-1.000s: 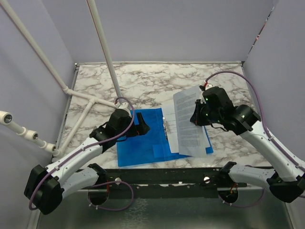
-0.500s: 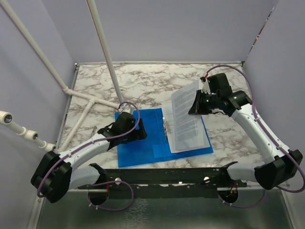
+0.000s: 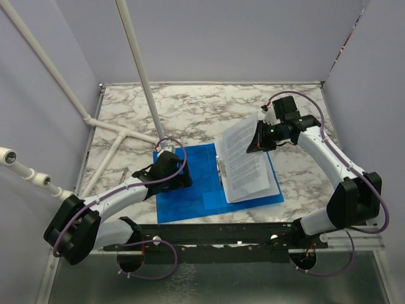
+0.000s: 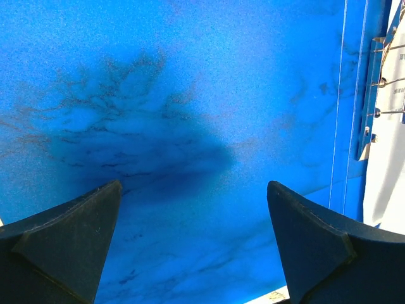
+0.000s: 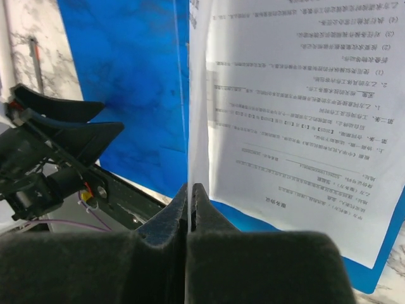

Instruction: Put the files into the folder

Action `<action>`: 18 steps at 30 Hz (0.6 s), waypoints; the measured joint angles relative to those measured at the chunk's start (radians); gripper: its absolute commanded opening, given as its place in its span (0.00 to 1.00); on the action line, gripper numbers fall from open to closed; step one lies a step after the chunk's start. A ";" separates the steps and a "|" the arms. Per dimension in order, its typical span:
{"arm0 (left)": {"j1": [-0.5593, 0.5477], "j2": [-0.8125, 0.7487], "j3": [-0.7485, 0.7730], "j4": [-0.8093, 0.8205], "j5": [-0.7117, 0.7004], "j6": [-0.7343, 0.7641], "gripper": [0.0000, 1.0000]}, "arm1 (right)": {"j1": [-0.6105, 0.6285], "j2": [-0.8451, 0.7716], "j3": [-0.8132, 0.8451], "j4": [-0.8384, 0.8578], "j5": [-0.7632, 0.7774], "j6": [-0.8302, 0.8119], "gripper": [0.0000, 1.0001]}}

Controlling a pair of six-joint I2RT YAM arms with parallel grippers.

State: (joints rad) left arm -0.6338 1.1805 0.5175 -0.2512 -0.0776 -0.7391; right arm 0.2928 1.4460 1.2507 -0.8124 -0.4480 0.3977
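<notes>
The blue folder (image 3: 196, 190) lies open on the marble table, its metal clip (image 4: 373, 82) along the spine. My left gripper (image 3: 181, 174) is open, low over the folder's left cover (image 4: 190, 76), its jaws (image 4: 193, 185) spread wide with only blue plastic between them. The files (image 3: 243, 161), white sheets printed with black text, rest over the folder's right half. My right gripper (image 3: 256, 142) is shut on the far right edge of the files (image 5: 297, 126), and that side is lifted off the table. The closed jaws (image 5: 192, 187) pinch the paper edge.
A white pipe frame (image 3: 136, 69) slants across the back left of the marble table (image 3: 190, 107). Purple walls close in three sides. A black rail (image 3: 221, 234) runs along the near edge by the arm bases.
My right gripper has carried the files' edge back and leftward, lowering the sheets toward the folder's right half. My left gripper has shifted slightly toward the near left on the left cover.
</notes>
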 measured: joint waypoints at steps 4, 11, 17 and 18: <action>0.000 0.000 -0.001 0.002 -0.003 0.000 0.99 | -0.029 0.046 -0.038 0.022 -0.029 -0.018 0.00; 0.000 -0.003 -0.004 0.006 -0.006 0.000 0.99 | -0.046 0.097 -0.081 0.035 -0.043 -0.066 0.00; 0.000 -0.008 -0.007 0.006 -0.006 0.000 0.99 | -0.046 0.153 -0.078 0.033 -0.036 -0.113 0.00; 0.000 -0.009 -0.008 0.006 -0.006 0.000 0.99 | -0.046 0.161 -0.076 0.033 -0.032 -0.120 0.00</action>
State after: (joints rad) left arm -0.6338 1.1717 0.5095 -0.2447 -0.0837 -0.7387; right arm 0.2466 1.6066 1.1751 -0.7792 -0.4797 0.2775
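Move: Beneath the right hand, which already grips the sheets, the folder's right half is centred about 17 cm down, 3 cm to the right and 2 cm back. At the same depth, the metal clip on the spine lies roughly 8 cm to the hand's left and level with it fore and aft. The folder's left half is centred some 22 cm left and 5 cm back. From the open left hand, the right half lies about 24 cm right, 2 cm ahead and 4 cm lower. Sinking about 7 cm almost straight down, with a slight drift to the right, the right hand lowers the pinched sheets towards the folder's right half, just right of the clip. Its fingers stay shut on the paper and tip by under 10 degrees to point more steeply down; it is still above the folder at the end. ##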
